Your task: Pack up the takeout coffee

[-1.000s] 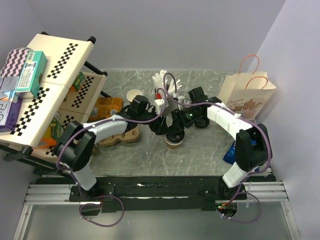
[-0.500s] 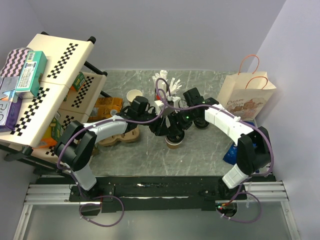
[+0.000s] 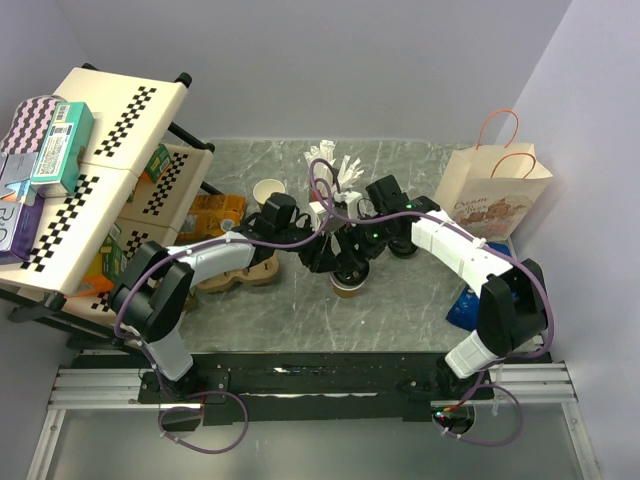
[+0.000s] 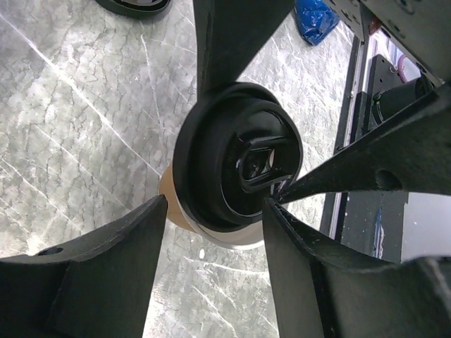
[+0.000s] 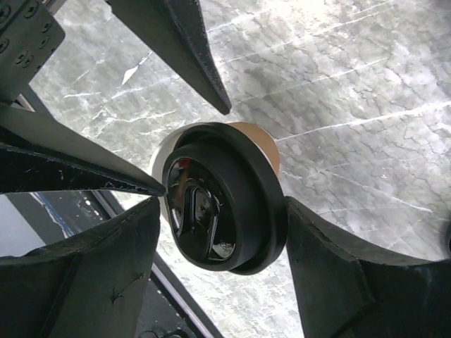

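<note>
One brown takeout coffee cup [image 3: 347, 287] stands at mid-table with a black lid [image 4: 236, 162] sitting slightly askew on it, a strip of white rim [image 4: 232, 243] showing. My left gripper [image 4: 215, 204] reaches in from the left, part open with its fingers astride the lid's edge. From the right, my right gripper [image 5: 222, 204] straddles the lid [image 5: 222, 204], jaws open and close to the lid's rim. In the top view both grippers [image 3: 328, 258] [image 3: 358, 255] hide the lid. A second, lidless cup [image 3: 268, 190] stands at the back left.
A moulded cardboard cup carrier [image 3: 240, 272] lies under the left arm. A grey cup of white sticks [image 3: 335, 165] stands at the back, a paper bag [image 3: 495, 190] at the right, a blue packet [image 3: 463, 306] near it. A shelf rack [image 3: 90, 170] fills the left side.
The right gripper's jaws have widened around the lid and its wrist has shifted slightly left. The left gripper and the cup have stayed put.
</note>
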You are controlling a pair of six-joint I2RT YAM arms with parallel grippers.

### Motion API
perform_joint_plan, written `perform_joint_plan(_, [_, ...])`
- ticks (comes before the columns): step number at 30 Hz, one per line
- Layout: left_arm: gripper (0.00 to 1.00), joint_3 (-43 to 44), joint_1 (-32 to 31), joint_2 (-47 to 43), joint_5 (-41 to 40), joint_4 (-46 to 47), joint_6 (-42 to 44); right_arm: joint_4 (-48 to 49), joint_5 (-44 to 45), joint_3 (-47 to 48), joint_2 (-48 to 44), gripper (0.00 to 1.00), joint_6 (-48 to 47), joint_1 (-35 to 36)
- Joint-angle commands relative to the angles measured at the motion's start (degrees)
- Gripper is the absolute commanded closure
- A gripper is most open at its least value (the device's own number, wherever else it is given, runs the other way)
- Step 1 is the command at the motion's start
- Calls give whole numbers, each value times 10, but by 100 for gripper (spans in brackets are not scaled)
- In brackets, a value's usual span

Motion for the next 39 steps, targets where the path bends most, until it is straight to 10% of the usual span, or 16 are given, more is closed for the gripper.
perform_joint_plan(1, [38,-2,-4,1,25,20,-10,15,16,18,-26,23,-25,12])
perform_joint_plan(11, [38,-1,-3,7,32,25,-17,13,-13,15,-18,0,-18,14])
perform_joint_plan(39, [37,-9,21,-10,47,9,-16,13,-52,1,-28,0,-12,40])
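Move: The black lid, tipped on top of the coffee cup, lies right at my fingertips. From my right hand it is about 1 cm back, 1 cm left and 2 cm below, with the cup's middle some 7 cm down. The spare lid is roughly 9 cm ahead and 12 cm right; the straw canister stands 13 cm ahead, 5 cm left. From my left hand the lid is some 4 cm right, 1 cm back and 2 cm down. I spread my right fingers from three-quarters to wide open around the lid, easing the back finger off its rim while the front one stays against it, then drift about 1 cm left and half a centimetre back. My left hand stays at the lid's left side, half open, edging back only half a centimetre. ##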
